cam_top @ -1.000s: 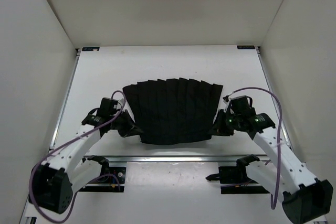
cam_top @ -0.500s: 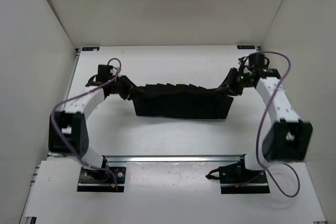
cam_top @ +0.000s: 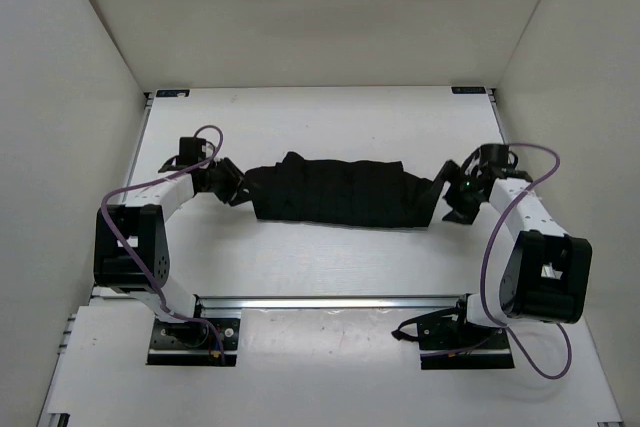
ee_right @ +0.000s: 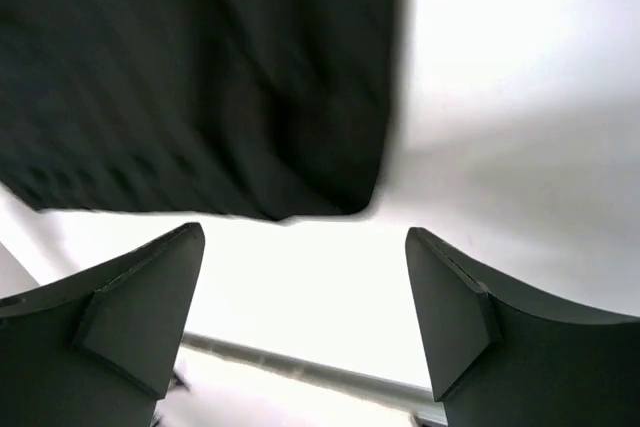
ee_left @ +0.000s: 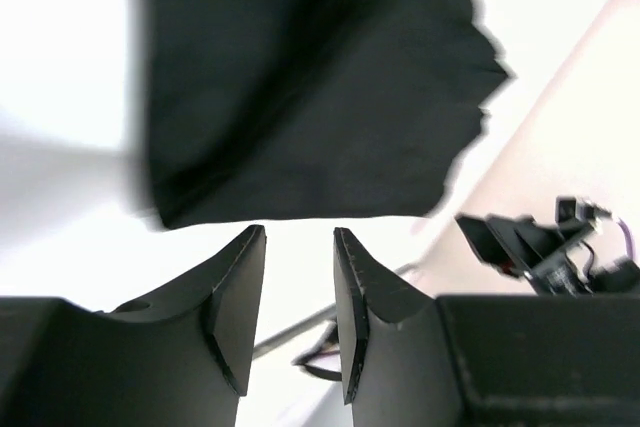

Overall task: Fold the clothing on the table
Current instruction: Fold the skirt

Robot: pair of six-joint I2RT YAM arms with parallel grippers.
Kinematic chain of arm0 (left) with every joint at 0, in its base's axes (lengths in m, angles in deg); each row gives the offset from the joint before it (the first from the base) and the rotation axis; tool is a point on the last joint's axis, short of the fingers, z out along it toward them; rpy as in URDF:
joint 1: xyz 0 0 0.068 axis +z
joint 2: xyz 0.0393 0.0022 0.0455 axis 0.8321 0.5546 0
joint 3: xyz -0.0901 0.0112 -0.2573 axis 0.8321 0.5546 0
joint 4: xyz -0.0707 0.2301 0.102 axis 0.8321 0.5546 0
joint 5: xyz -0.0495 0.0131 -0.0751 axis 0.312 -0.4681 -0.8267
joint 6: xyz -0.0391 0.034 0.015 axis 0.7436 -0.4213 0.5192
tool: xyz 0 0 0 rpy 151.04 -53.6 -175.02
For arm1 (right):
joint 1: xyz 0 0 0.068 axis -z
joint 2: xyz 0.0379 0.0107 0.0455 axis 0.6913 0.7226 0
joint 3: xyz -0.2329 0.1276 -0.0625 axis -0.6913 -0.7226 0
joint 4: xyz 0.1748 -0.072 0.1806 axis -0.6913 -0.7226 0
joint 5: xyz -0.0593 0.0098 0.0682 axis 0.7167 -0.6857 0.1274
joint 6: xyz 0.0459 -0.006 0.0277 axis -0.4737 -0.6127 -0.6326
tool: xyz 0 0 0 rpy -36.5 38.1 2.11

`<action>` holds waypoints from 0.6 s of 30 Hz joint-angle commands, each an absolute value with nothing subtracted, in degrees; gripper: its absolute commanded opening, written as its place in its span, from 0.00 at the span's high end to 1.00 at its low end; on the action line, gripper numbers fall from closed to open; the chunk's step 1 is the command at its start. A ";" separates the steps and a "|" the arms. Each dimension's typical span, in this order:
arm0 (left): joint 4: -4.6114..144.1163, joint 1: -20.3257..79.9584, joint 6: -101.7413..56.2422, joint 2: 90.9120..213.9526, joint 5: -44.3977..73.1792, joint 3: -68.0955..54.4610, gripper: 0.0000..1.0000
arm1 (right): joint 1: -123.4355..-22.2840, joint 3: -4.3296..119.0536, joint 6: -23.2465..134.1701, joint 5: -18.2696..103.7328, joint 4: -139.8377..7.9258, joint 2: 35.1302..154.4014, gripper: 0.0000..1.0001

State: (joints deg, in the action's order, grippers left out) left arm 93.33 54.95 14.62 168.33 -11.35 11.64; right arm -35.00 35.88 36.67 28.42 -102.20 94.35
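Note:
The black clothing (cam_top: 340, 196) lies folded into a long, narrow band across the middle of the white table (cam_top: 320, 122). My left gripper (cam_top: 236, 190) stands just off the band's left end, open and empty. In the left wrist view its fingertips (ee_left: 250, 247) are parted over bare table, short of the clothing (ee_left: 300, 77). My right gripper (cam_top: 447, 199) stands just off the band's right end, jaws wide apart. In the right wrist view the right gripper (ee_right: 305, 235) holds nothing, and the clothing's edge (ee_right: 200, 77) lies beyond its fingertips.
White enclosure walls (cam_top: 70, 97) rise on the left, right and back. A metal rail (cam_top: 330, 301) runs along the table's near edge, with both arm bases (cam_top: 190, 332) in front of it. Purple cables (cam_top: 500, 247) loop from each arm.
Both grippers carried the clothing's near edge away from the bases and over the far part, halving its depth. Both then opened, let go and drew slightly outward.

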 commanded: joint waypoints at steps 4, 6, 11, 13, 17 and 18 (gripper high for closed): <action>98.75 52.89 6.98 166.93 0.23 16.83 0.55 | -35.56 22.79 30.38 25.94 -91.04 91.03 0.21; 99.01 52.10 6.71 168.95 1.12 16.66 0.54 | -36.00 21.12 28.89 25.94 -88.05 91.37 0.21; 96.73 49.03 8.82 173.35 3.84 14.47 0.52 | -36.79 21.72 28.00 24.37 -82.95 97.34 0.41; 95.50 47.53 9.96 174.40 4.89 13.07 0.60 | -36.61 21.89 27.82 24.00 -81.45 98.67 0.61; 92.87 44.98 11.64 176.96 4.11 11.13 1.00 | -32.67 22.94 31.41 24.27 -82.14 98.76 1.00; 92.78 43.76 12.59 176.96 3.85 10.78 1.00 | -30.66 25.30 32.56 23.40 -83.45 99.55 1.00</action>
State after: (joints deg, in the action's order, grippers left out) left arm 95.39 46.16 11.01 176.62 2.42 12.56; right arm -34.37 21.17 29.74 24.16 -85.15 98.94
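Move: The skirt lies flattened in a wide strip between the hands, about 7 to 8 cm below both. Its near left corner is about 4 cm back and 2 cm to the right of the left hand; the far left corner stands some 13 cm beyond that corner and 2 cm to its left. For the right hand, the near right corner is about 3 cm back and 3 cm to the left, with the far right corner about 12 cm farther out than that corner. Down and back together, both open hands sink about 7 cm onto the skirt's near corners, drawing back some 5 cm on the way, then ease 2 to 3 cm forward as their fingers shut. The left hand tilts its fingertips some 15 degrees steeper and pinches the near left corner; the right pinches the near right corner. ##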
